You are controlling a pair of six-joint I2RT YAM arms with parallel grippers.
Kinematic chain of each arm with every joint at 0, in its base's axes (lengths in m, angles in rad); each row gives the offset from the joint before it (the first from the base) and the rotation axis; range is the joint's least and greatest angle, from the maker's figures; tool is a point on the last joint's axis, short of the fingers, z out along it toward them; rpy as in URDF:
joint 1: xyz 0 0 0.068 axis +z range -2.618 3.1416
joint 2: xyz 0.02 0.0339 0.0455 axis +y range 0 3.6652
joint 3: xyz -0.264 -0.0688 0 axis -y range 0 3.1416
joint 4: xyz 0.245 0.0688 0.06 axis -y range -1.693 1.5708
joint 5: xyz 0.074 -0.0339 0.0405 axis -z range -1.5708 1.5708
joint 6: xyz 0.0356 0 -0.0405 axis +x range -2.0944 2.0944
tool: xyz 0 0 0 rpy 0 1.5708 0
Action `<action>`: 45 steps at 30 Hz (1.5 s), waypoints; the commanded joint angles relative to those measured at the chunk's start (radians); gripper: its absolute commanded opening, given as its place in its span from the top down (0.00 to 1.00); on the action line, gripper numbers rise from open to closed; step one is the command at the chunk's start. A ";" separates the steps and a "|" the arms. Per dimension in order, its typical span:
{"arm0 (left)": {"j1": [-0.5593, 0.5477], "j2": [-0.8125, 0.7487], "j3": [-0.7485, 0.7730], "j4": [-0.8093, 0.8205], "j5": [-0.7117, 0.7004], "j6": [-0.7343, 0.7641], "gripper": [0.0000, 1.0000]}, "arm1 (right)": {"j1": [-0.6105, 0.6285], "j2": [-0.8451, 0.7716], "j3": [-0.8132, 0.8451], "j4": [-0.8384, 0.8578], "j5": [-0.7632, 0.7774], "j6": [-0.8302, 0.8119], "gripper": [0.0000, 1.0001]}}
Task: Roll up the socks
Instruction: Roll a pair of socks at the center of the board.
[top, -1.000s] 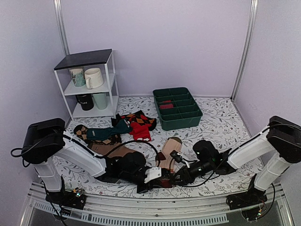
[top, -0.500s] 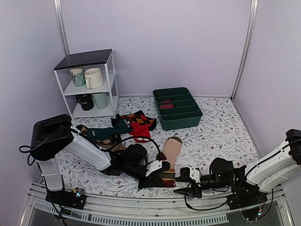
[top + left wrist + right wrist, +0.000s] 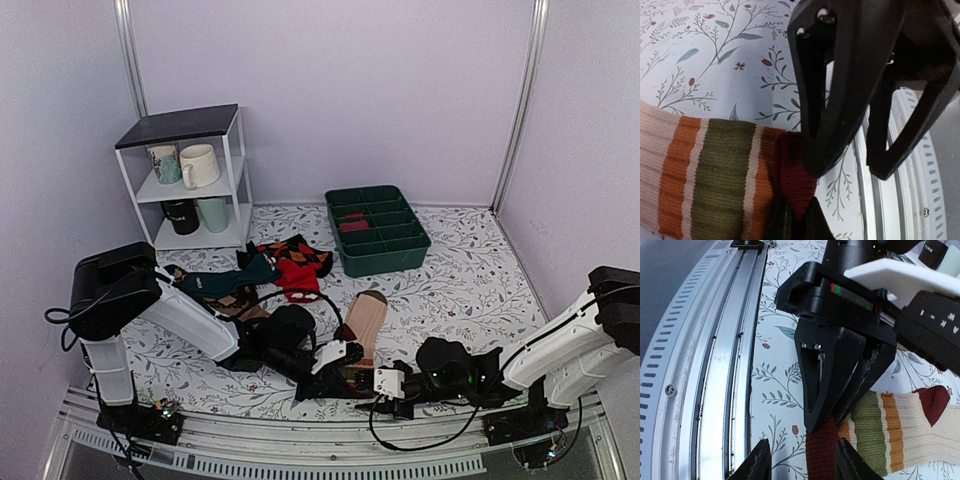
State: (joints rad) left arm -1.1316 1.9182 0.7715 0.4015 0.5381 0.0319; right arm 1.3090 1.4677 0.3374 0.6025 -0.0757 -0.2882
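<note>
The socks (image 3: 366,318) lie near the front edge, beige leg pointing away, striped foot (image 3: 725,175) and maroon toe toward the rail. My left gripper (image 3: 345,362) is shut on the maroon toe (image 3: 797,185), its fingertips (image 3: 797,216) pinching the tip; it also shows in the right wrist view (image 3: 829,420). My right gripper (image 3: 372,388) is low over the table just right of it, open, its fingers (image 3: 762,462) either side of the toe end (image 3: 822,450) without closing on it. From the left wrist its jaws (image 3: 847,170) hang spread above the toe.
A metal rail (image 3: 300,445) runs along the front edge close beside both grippers. A pile of other socks (image 3: 250,275) lies behind the left arm. A green divided tray (image 3: 377,230) stands at the back, a white shelf with mugs (image 3: 190,180) at the back left.
The right arm drew back to the right and dropped low, then came left again to the toe. The left gripper kept its pinch and barely moved.
</note>
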 commanded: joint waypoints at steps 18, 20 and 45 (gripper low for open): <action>-0.003 0.072 -0.061 -0.234 -0.050 -0.007 1.00 | 0.018 0.152 0.097 -0.235 0.164 0.194 0.78; -0.002 0.060 -0.073 -0.219 -0.066 -0.009 1.00 | 0.018 0.158 0.099 -0.255 0.154 0.232 0.84; -0.124 -0.421 -0.352 0.182 -0.386 0.306 0.68 | -0.215 0.291 0.067 -0.225 -0.464 0.697 0.97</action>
State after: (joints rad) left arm -1.2091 1.4540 0.4229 0.4942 0.1799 0.2504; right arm 1.1286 1.6688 0.4477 0.5522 -0.3618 0.2955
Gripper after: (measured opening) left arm 0.300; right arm 0.065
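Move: The dark red end of the striped sock pair is still pinched in my left fingers, its middle about 3 cm to that hand's right and level with it. From my open right hand it lies some 2 cm ahead, 1 cm left and 4 cm below. The sock's dark red heel patch is roughly 13 cm ahead and 5 cm left of the right hand, the brown sock about 15 cm ahead and 25 cm left, both about 5 cm below. I sink my right hand about 3 cm and ease it some 2 cm forward, then shut its fingers on the dark red end while my left still holds the sock. Once the right has its grip, I open my left fingers and draw that hand about 6 cm left and as far up, away from the sock. My right keeps its pinch low over the table and rolls some 40 degrees, its top tipping forward. ##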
